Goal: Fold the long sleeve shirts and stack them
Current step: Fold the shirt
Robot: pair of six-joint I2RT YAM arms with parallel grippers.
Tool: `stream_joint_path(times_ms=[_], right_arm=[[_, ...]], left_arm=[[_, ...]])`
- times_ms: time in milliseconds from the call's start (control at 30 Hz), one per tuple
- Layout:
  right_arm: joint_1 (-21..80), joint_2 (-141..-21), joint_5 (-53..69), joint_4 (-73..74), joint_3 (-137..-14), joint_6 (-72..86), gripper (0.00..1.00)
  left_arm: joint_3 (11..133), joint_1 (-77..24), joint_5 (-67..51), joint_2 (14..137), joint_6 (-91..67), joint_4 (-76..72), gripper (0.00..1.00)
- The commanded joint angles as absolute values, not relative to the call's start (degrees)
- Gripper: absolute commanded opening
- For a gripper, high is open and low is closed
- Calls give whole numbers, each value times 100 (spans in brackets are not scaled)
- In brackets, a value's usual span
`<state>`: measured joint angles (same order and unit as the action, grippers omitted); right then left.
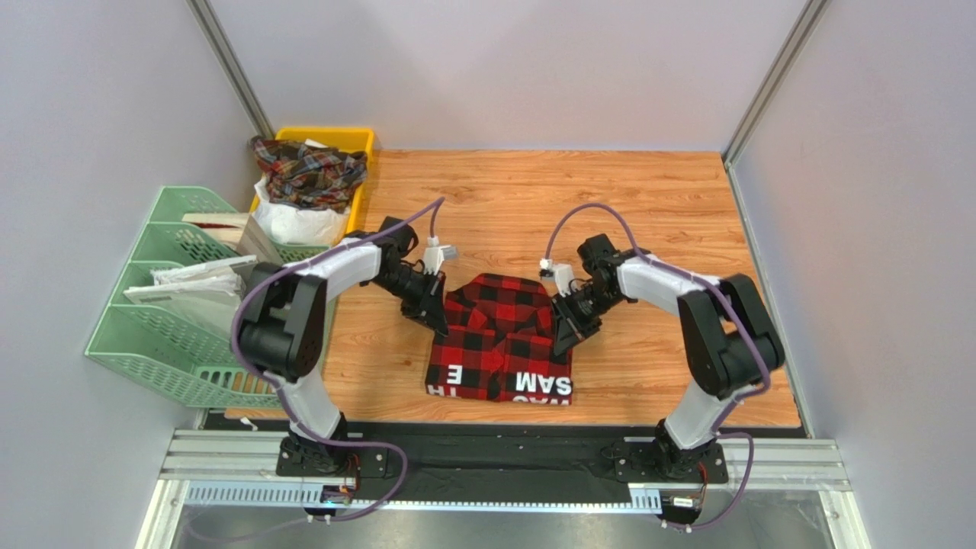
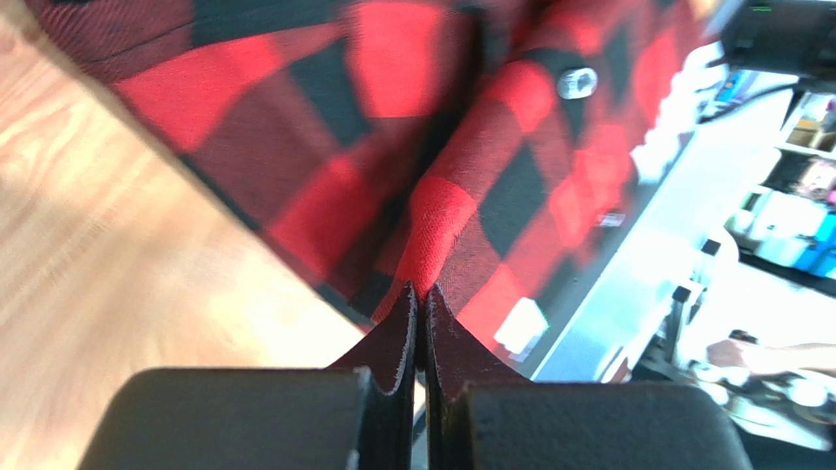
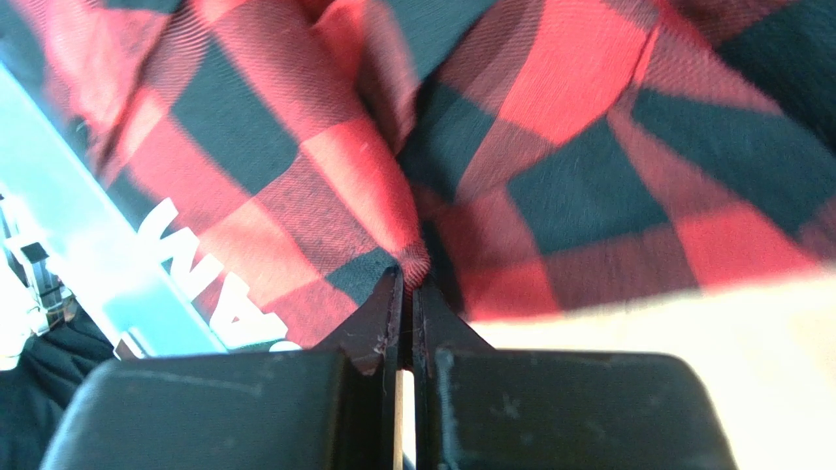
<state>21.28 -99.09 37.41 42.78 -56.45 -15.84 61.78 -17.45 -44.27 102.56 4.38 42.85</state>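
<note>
A red-and-black check long sleeve shirt lies partly folded at the table's middle, with white lettering along its near edge. My left gripper is at the shirt's left edge. In the left wrist view it is shut on a pinched ridge of the red cloth. My right gripper is at the shirt's right edge. In the right wrist view it is shut on a fold of the shirt. A second, darker plaid shirt is bunched in the yellow bin.
The yellow bin stands at the back left and also holds something white. A green file rack with papers stands along the left side. The wooden table ends at grey walls behind and to the right.
</note>
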Motion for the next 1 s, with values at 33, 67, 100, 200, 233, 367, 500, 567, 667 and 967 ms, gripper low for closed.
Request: stream_joint_path(times_ms=[33,67,100,200,233,367,500,567,667,967], right_arm=[[2065,-8580,3700,4560,-5484,-1433,0],[2065,-8404,3674,4562,-5484,-1372,0],[2065,-8246,3691,4622,-5597,-1371,0],[2074,-7937,3709,5000,-5879,-1388,0],[2074,-7876,3683,5166,-5941,-1450,0],[2013,-7953,3639,5493,-6362,-1634,0],[1680,-8445,3682,5765,-7082,-1907,0],[1530,-8770,3700,5880,-7555,-2117,0],[1301,-9622,3665,5818,-8083,-2364,0],[1099,-11864,3551,5274,-8833,-2303,0]], left_arm=[[6030,-1749,-4921,8976,773,4535,0],[6003,-1749,-5052,8852,843,4613,0],[5994,-1749,-5071,8737,922,4745,0],[6161,-1758,-5142,8438,1133,5070,0],[6222,-1758,-5124,8385,1160,5115,0],[6836,-1732,-5159,8595,1222,5300,0],[7583,-1670,-5142,9104,1204,5335,0],[8119,-1652,-5081,9570,1117,5335,0],[8823,-1644,-4862,10457,889,5221,0],[9861,-1538,-4087,12823,202,4913,5]])
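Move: About 14 cm ahead of the left hand and 3 cm to its right lies its landing spot, some 3 cm lower; the right hand's is about 13 cm ahead, 3 cm right, barely lower. The shirt's far part lies roughly 9 cm ahead and 11 cm right of the left hand, 13 cm ahead and 8 cm left of the right. Its lettered panel sits 11 cm back, 10 cm right of the left hand; 7 cm back, 9 cm left of the right. Hauling the still-pinched shirt corners about 10 cm almost straight up, the left easing back slightly first, both hands then swing forward and down towards their landing spots, ending some 13 cm farther out and only slightly higher. Fingertips tip forward about 15 degrees, then mostly return. Both grips keep the cloth, the left's squeeze easing at the end. ##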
